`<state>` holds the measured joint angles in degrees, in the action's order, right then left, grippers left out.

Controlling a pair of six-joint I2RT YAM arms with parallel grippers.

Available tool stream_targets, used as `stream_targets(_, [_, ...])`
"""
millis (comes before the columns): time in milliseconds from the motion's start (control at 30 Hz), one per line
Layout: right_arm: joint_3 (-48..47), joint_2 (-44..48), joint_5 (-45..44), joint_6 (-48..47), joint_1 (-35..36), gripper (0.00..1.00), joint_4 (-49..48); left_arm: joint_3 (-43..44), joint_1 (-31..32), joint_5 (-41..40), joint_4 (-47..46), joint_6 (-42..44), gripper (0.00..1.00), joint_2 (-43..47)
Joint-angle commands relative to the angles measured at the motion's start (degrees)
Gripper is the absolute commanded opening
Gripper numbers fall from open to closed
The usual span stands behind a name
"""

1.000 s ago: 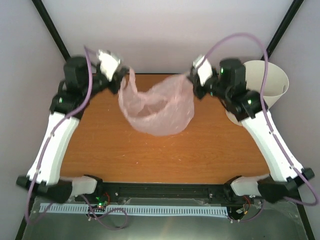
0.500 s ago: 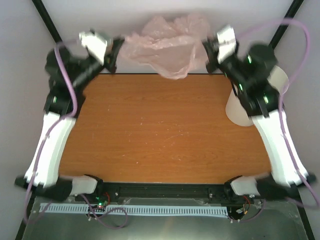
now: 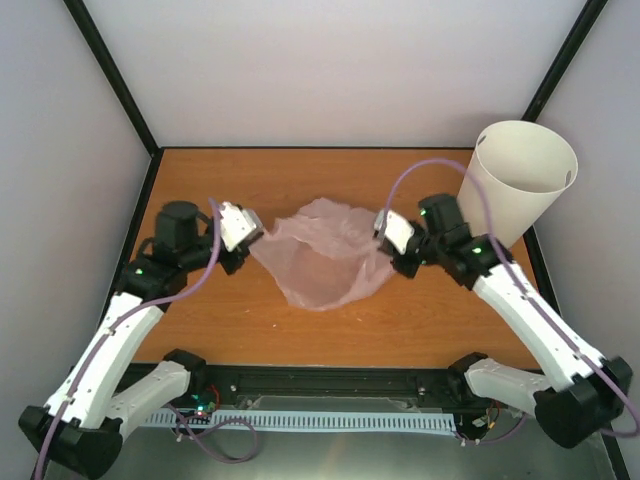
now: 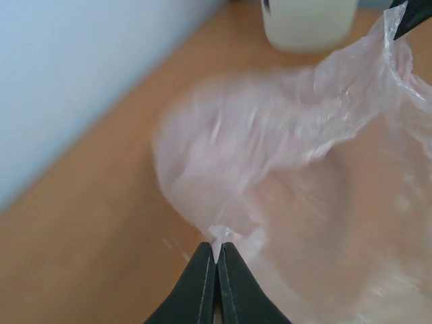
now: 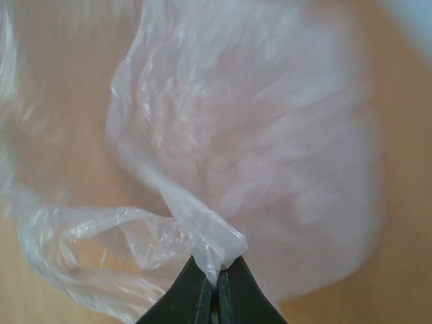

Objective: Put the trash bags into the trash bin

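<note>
The pale pink trash bag hangs stretched between both grippers over the middle of the table. My left gripper is shut on its left edge, and a pinch of film pokes from the closed tips. My right gripper is shut on the bag's right edge, the plastic bunched at its tips. Billowing film fills the right wrist view. The white trash bin stands at the far right corner, right of the right gripper; its base shows in the left wrist view.
The orange table is fenced by black frame posts and pale walls on three sides. Purple cables loop over both arms. The arm bases and a rail sit along the near edge.
Both arms swung up to the back wall with the bag lifted high, then came down and toward me. The bag now hangs low over the table's middle, still blurred by motion.
</note>
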<state>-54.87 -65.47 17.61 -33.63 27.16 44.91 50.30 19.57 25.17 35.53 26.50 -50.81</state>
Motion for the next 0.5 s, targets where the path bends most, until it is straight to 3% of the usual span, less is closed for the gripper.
stream_targets(0, [-9.6, 1.9, 4.7, 5.4, 0.4, 0.03, -5.5, 7.7, 0.0, 1.8, -2.6, -3.1, 0.01, -0.6])
stream_targets(133, [-13.0, -0.9, 2.4, 8.2, 0.4, 0.04, -6.7, 10.0, 0.0, 1.2, -5.0, -8.0, 0.01, -3.7])
stream_targets(333, [-13.7, -2.9, -3.0, 11.3, -0.2, 0.19, -7.5, 13.4, 0.0, -0.4, -5.8, -14.6, 0.01, -6.7])
stream_targets(467, [-10.2, -1.8, -4.3, 18.4, -2.3, 0.73, -7.2, 12.2, 0.0, -0.4, -6.9, -19.2, 0.01, -5.9])
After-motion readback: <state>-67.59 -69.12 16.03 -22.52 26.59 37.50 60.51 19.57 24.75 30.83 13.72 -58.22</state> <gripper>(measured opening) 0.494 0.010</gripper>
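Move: Both closed grippers already hold the trash bag by opposite corners: its middle lies about 14 cm right of the left hand, level with it front to back and some 10 cm below. From the right hand the bag's middle is about 14 cm to the left, neither ahead nor back, and some 7 cm below. The trash bin stands about 29 cm right and 13 cm ahead of the right hand, its middle near hand height. Both hands lift the bag and ease forward, then sink slightly; the right, about 9 cm up, opens halfway. ##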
